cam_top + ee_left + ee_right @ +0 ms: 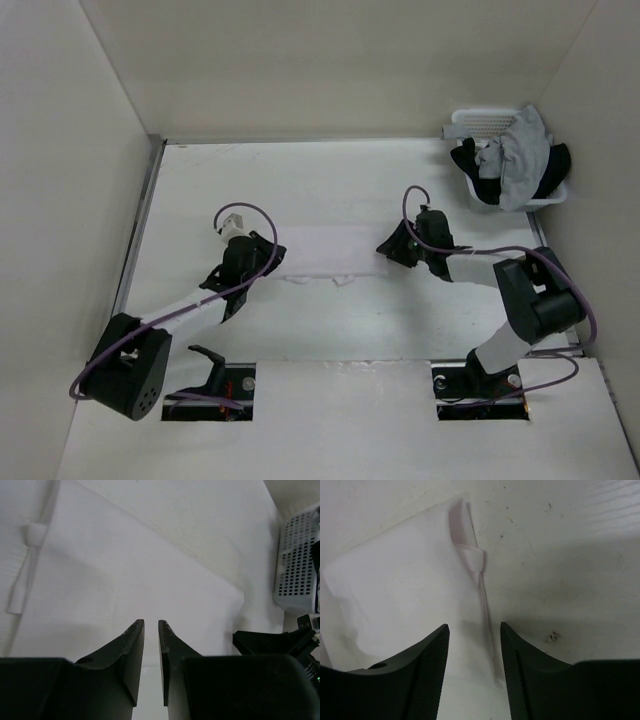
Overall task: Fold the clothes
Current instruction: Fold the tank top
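Observation:
The clothes, a white T-shirt (330, 258), lie folded flat on the white table between my two grippers and are hard to tell from the tabletop. My left gripper (272, 255) hangs at the shirt's left end. In the left wrist view its jaws (151, 623) stand a narrow gap apart above the fabric (125, 575), holding nothing. At the shirt's right end, my right gripper (392, 246) is open. Its fingers (473, 626) straddle the folded edge of the shirt (405, 580), with nothing gripped.
A white perforated basket (480, 120) stands at the back right corner, holding a grey garment (520, 155) and a black garment (472, 168); it also shows in the left wrist view (295, 565). Walls enclose the table on three sides.

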Robot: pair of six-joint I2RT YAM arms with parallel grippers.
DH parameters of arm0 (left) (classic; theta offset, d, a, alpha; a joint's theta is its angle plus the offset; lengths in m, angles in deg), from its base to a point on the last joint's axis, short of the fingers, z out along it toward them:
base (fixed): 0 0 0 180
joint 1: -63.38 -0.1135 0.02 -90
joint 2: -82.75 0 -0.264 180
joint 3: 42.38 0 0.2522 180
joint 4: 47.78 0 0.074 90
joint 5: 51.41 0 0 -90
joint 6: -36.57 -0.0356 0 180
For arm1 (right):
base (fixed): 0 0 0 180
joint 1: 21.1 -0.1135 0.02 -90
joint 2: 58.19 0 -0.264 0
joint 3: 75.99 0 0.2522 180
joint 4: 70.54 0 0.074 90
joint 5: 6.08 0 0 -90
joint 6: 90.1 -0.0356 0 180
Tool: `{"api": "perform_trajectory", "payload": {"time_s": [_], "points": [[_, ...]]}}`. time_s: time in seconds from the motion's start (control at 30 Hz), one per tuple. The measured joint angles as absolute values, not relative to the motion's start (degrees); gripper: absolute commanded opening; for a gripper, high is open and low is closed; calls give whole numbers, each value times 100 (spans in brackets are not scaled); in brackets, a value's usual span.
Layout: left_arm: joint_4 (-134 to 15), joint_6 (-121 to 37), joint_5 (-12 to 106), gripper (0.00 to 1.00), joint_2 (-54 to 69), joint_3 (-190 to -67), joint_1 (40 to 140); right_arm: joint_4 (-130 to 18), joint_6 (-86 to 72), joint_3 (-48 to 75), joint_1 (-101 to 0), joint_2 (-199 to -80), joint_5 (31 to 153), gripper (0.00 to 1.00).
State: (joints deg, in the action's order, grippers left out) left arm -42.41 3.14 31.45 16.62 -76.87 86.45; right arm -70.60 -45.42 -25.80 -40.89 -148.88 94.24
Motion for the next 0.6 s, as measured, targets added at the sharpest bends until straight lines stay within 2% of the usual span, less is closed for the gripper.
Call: {"api": "perform_trajectory", "payload": {"time_s": [0.07, 0.23, 0.33, 0.47, 0.6], "points": [[-4077, 301, 3110, 17, 1409, -7731, 8769, -7172, -4621, -2526, -4089, -15043, 9547, 41], [-3885, 266, 3029, 17, 1266, -7757, 8826, -7709, -5021, -2497, -4089, -15467, 9842, 15], [-3771, 236, 3012, 17, 1286, -7785, 8896, -8166, -5331, -2735, -4061, -15535, 9881, 5], [-3730, 177, 3018, 17, 1448, -7801, 9058, -8398, -5515, -3199, -3967, -15159, 9763, 1], [-3730, 150, 3021, 17, 1701, -7801, 9200, -8048, -5423, -3627, -3895, -13959, 9486, 1]]}}
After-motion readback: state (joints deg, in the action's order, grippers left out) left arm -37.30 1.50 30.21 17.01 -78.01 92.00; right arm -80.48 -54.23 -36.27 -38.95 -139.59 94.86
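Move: The folded tank top's right edge lies almost between the right gripper's open fingers, about 1 cm ahead, 1 cm left and 2 cm below. The tank top's middle is some 11 cm left of this gripper, level with it and 2 cm down; a loose strap pokes from the near edge about 9 cm left and 7 cm back. The basket stands roughly 28 cm right, 20 cm farther out. From the left gripper, that right edge is about 22 cm right, level, some 6 cm below. Slip the right gripper about 2 cm left and a little down and forward onto the tank top's right edge, rolling its left side up some 10 degrees while closing to pinch the cloth, then lift it roughly 3.5 cm while drawing right and back. Let the left gripper, empty and slightly open, dip briefly, then rise about 3 cm and drift as far right above the cloth, tipping its fingers up. ##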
